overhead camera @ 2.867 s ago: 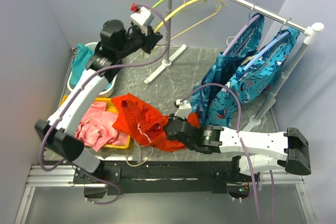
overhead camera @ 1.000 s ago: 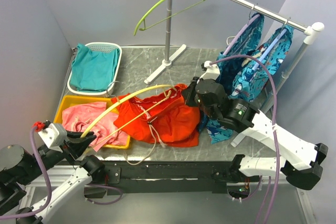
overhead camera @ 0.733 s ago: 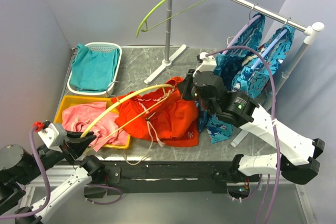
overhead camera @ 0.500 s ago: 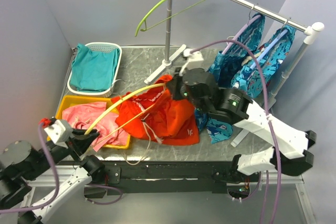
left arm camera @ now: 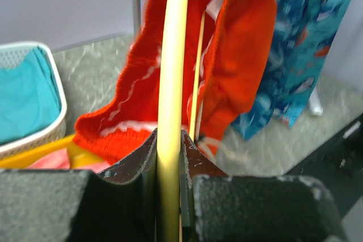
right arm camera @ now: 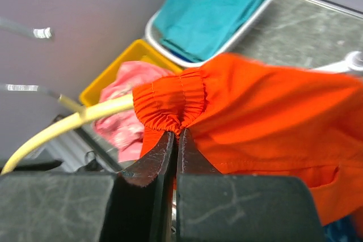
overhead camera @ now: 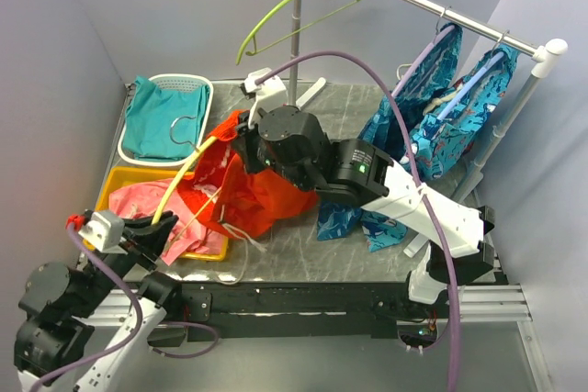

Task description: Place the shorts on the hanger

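Observation:
The yellow hanger slants up from the front left, and my left gripper is shut on its lower end. In the left wrist view the hanger's arm runs straight up from between the fingers. The red-orange shorts hang bunched over the hanger's upper part, with one arm passing inside the waist opening. My right gripper is shut on the gathered waistband, holding it up above the table. The shorts spread to both sides of the hanger in that view.
A white basket with a teal cloth stands at the back left. A yellow tray with a pink cloth lies in front of it. The rack pole carries a lime-green hanger; teal patterned garments hang at the right.
My right arm has swung left, drawing the shorts' waistband up along the hanger and lifting most of the fabric off the table. The left gripper has kept its hold and tilted the hanger steeper.

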Robot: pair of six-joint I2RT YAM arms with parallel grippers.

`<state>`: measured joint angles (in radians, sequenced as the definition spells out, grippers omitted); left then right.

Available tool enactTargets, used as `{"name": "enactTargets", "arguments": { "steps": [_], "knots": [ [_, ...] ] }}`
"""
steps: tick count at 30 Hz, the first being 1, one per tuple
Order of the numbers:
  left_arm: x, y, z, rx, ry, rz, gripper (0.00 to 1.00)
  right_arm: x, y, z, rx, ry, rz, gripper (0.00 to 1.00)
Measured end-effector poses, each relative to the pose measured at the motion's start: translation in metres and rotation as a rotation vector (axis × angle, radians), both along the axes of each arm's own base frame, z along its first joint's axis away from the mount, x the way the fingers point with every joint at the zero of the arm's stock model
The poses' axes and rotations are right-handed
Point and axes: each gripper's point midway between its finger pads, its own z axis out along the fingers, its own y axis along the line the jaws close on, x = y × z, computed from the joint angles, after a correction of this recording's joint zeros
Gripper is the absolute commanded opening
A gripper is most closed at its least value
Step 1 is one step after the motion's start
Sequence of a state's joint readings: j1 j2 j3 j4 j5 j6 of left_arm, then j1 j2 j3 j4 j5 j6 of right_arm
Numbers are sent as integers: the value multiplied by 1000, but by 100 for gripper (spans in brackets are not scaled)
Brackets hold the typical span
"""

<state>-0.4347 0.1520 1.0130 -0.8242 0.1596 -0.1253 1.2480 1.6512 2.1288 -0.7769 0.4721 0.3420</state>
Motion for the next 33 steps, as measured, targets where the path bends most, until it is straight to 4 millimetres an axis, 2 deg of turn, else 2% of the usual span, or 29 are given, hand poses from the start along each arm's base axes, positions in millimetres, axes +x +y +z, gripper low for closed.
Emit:
{"name": "enactTargets", "arguments": {
  "steps": [1, 4, 5, 8, 12, 16, 18, 21, 25, 28, 33],
  "knots": [
    [0, 0, 3, -23, -20, 9, 1, -4, 3, 2, 7, 1, 17, 5],
    [3, -4, 8, -79, -59, 8, 1, -15, 11, 4, 22, 6, 65, 27],
    [5, -6, 8, -93, -66, 7, 1, -16, 12, 4, 26, 11, 68, 38],
    [11, -13, 4, -125, -73, -8, 1, -16, 9, 0, 21, 29, 53, 57],
    [20, -19, -6, -142, -71, -19, 1, -17, 2, -11, 36, 76, 14, 73],
    [25, -23, -17, -150, -62, -31, 1, -22, -28, -30, 54, 151, -41, 76],
    [27, -24, -20, -150, -60, -31, 1, -22, -46, -30, 95, 180, -82, 77],
    [29, -26, -24, -151, -62, -42, 1, -10, -75, -20, 178, 211, -164, 77],
    [29, -33, -28, -145, -58, -78, 1, 18, -109, -9, 297, 250, -281, 75],
    [28, -38, -34, -136, -47, -113, 1, 34, -112, -6, 338, 273, -338, 75],
    [24, -46, -41, -121, -31, -169, 1, 46, -88, -20, 342, 332, -346, 74]
  ]
}}
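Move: The right hand pinches the waistband of the orange shorts, whose middle hangs about 3 cm back, 3 cm to the right and some 10 cm below. The middle of the yellow hanger is roughly 8 cm to its left, 1 cm back and 2 cm lower; the yellow bin is level with it, 24 cm left and about 36 cm down. From the left hand, which grips the hanger's end, the shorts' middle is some 8 cm ahead, 17 cm right and 2 cm lower. Open the right gripper to let go of the waistband edge, then draw it about 12 cm to the right, a little down, over the shorts. Swing it forward some 6 cm as the wrist tips down and turns roughly 20 degrees clockwise, then ease back left a couple of centimetres. Keep the left grip on the hanger's end and bring it right, down and slightly forward. ##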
